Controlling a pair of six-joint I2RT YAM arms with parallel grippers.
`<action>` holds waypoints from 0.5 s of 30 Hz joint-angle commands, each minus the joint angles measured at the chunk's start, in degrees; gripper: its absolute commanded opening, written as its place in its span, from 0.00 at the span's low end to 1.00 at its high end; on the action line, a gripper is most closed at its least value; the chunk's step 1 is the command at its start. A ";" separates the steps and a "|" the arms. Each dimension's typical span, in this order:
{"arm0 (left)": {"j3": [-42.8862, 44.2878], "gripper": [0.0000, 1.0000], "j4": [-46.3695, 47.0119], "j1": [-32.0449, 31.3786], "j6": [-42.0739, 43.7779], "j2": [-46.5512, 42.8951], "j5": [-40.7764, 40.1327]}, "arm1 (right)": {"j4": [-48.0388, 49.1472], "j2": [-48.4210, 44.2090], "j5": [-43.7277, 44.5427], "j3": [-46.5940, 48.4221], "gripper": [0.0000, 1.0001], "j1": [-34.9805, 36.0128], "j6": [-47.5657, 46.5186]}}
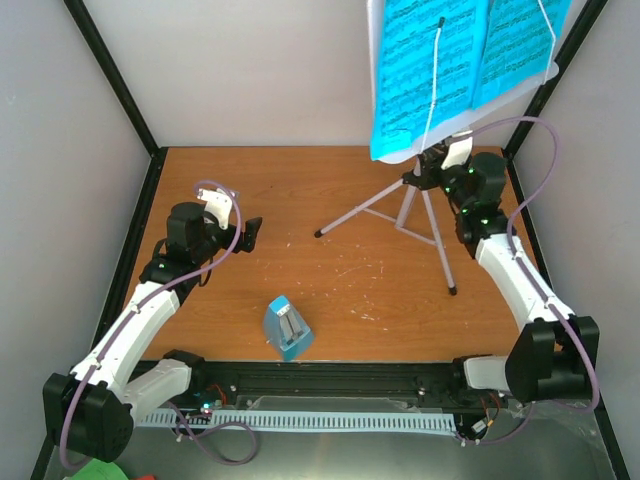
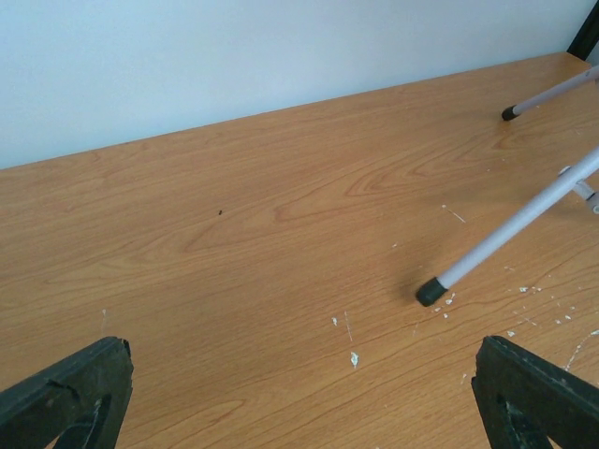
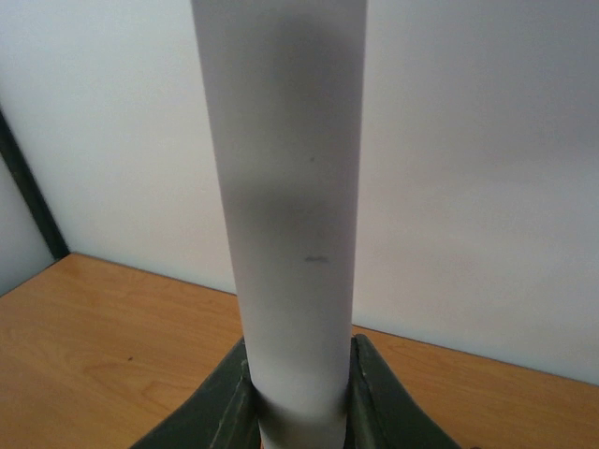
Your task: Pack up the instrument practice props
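Note:
The grey tripod music stand (image 1: 402, 206) stands at the back right of the wooden table, with bright-blue sheet-music pages (image 1: 440, 70) on its desk high above. My right gripper (image 1: 425, 172) is shut on the stand's upright pole (image 3: 290, 234), just above the tripod hub. Its dark fingers (image 3: 215, 412) press both sides of the pole. The light-blue pyramid metronome (image 1: 288, 328) sits near the front middle of the table. My left gripper (image 1: 250, 232) hangs open over bare wood at the left, holding nothing. One stand leg (image 2: 505, 234) reaches in ahead of its right finger (image 2: 533, 398).
White walls and black frame posts (image 1: 115, 75) close in the table at the back and both sides. A white cable rail (image 1: 300, 420) runs along the near edge between the arm bases. Small white flecks (image 2: 354, 358) dot the wood.

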 commanded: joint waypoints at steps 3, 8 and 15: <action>0.50 0.99 1.03 0.46 -0.01 0.33 -0.29 | 6.30 -4.50 30.51 -0.90 0.03 14.34 6.74; 0.38 1.00 1.08 0.42 -0.06 0.49 -0.68 | 3.14 -1.13 45.28 2.33 0.03 21.64 6.90; 0.38 0.99 0.95 0.43 0.16 0.60 -1.45 | 1.80 3.52 57.53 5.22 0.03 28.00 11.06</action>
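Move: The music stand's post is already pinched in the right fingers, so it stands right at that hand. The stand's left foot is about 15 cm to that hand's left, 6 cm farther out and 34 cm below. The blue metronome lies some 21 cm left, 17 cm back and 31 cm down from the hand. From the idle left hand, the gripped post is roughly 27 cm to the right, 6 cm out and 11 cm higher. Leftward, quickly at first and then easing off, the right hand carries the gripped music stand about 7 cm towards the middle of the table, staying at nearly the same height. The wrist swings clockwise some 20 degrees on the way, turning the stand with it, and the fingers keep their hold on the post. ##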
